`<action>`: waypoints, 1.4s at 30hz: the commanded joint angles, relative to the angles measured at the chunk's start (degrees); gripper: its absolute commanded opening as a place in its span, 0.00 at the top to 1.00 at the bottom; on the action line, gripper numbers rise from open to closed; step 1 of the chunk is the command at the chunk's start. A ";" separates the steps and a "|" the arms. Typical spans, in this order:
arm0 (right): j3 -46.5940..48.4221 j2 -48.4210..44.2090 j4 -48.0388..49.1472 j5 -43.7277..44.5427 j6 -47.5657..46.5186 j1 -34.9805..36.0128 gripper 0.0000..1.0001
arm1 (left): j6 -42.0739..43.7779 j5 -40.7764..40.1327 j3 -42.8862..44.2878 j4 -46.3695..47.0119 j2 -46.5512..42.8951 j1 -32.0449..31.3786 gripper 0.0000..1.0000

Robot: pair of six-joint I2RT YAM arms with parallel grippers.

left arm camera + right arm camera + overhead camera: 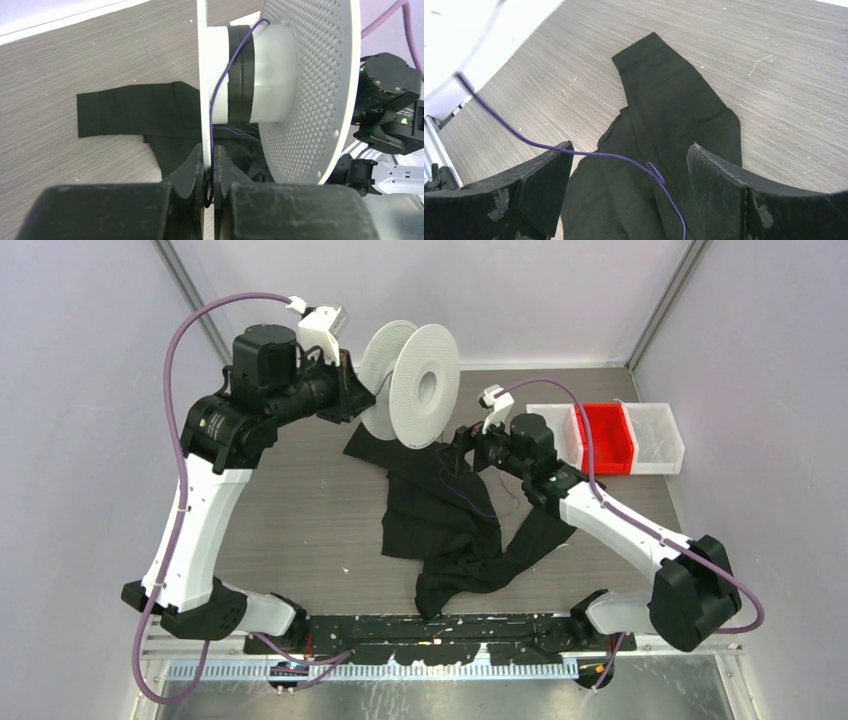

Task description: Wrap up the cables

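A white spool with perforated flanges is held on edge above the back of the table. My left gripper is shut on its near flange, and its fingertips pinch the rim. A thin purple cable runs over the black-wound hub and down between those fingers. My right gripper is open just right of the spool, above the black cloth. The cable passes loosely between its fingers, with a small kink, untouched. Thin cable loops lie on the cloth.
The black cloth sprawls over the table's middle. A red bin stands between two clear bins at the back right. Grey walls and a metal frame close the back and sides.
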 commanded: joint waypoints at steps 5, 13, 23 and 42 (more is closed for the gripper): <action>-0.26 -6.52 -1.60 0.61 -1.79 0.09 0.11 | -0.64 3.12 -0.50 7.63 -1.73 0.41 1.00; -1.52 -3.88 4.01 -1.19 -0.32 0.16 0.12 | -1.43 3.78 0.38 7.75 -1.47 0.41 1.00; 0.15 7.99 17.32 -2.10 9.43 0.29 0.80 | -3.36 0.33 1.48 8.29 -1.64 0.41 1.00; -4.66 -0.54 9.49 5.29 18.42 13.25 1.00 | -12.02 -21.33 -9.40 27.52 -1.67 0.41 1.00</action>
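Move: My right hand hangs open around the loose cable coming down from the spool; the stretch to pinch is about 2 cm ahead, 2 cm left and 4 cm below. The spool is level in reach, some 5 cm left and 22 cm up, the black cloth about 22 cm below. From my left hand, gripping the spool's flange, that cable is 4 cm ahead, 7 cm right and 24 cm down; the spool's middle is 3 cm ahead, 5 cm right, slightly higher. I lift my right hand a little and ease it back, then dip about 6 cm with a forward-left reach and shut the fingers on the hanging cable. Keeping that pinch, I draw it back some 6 cm and left, rising slightly. Late on, my left hand, still clamping the flange, carries the spool forward about 6 cm, turning roughly 20 degrees counter-clockwise. ##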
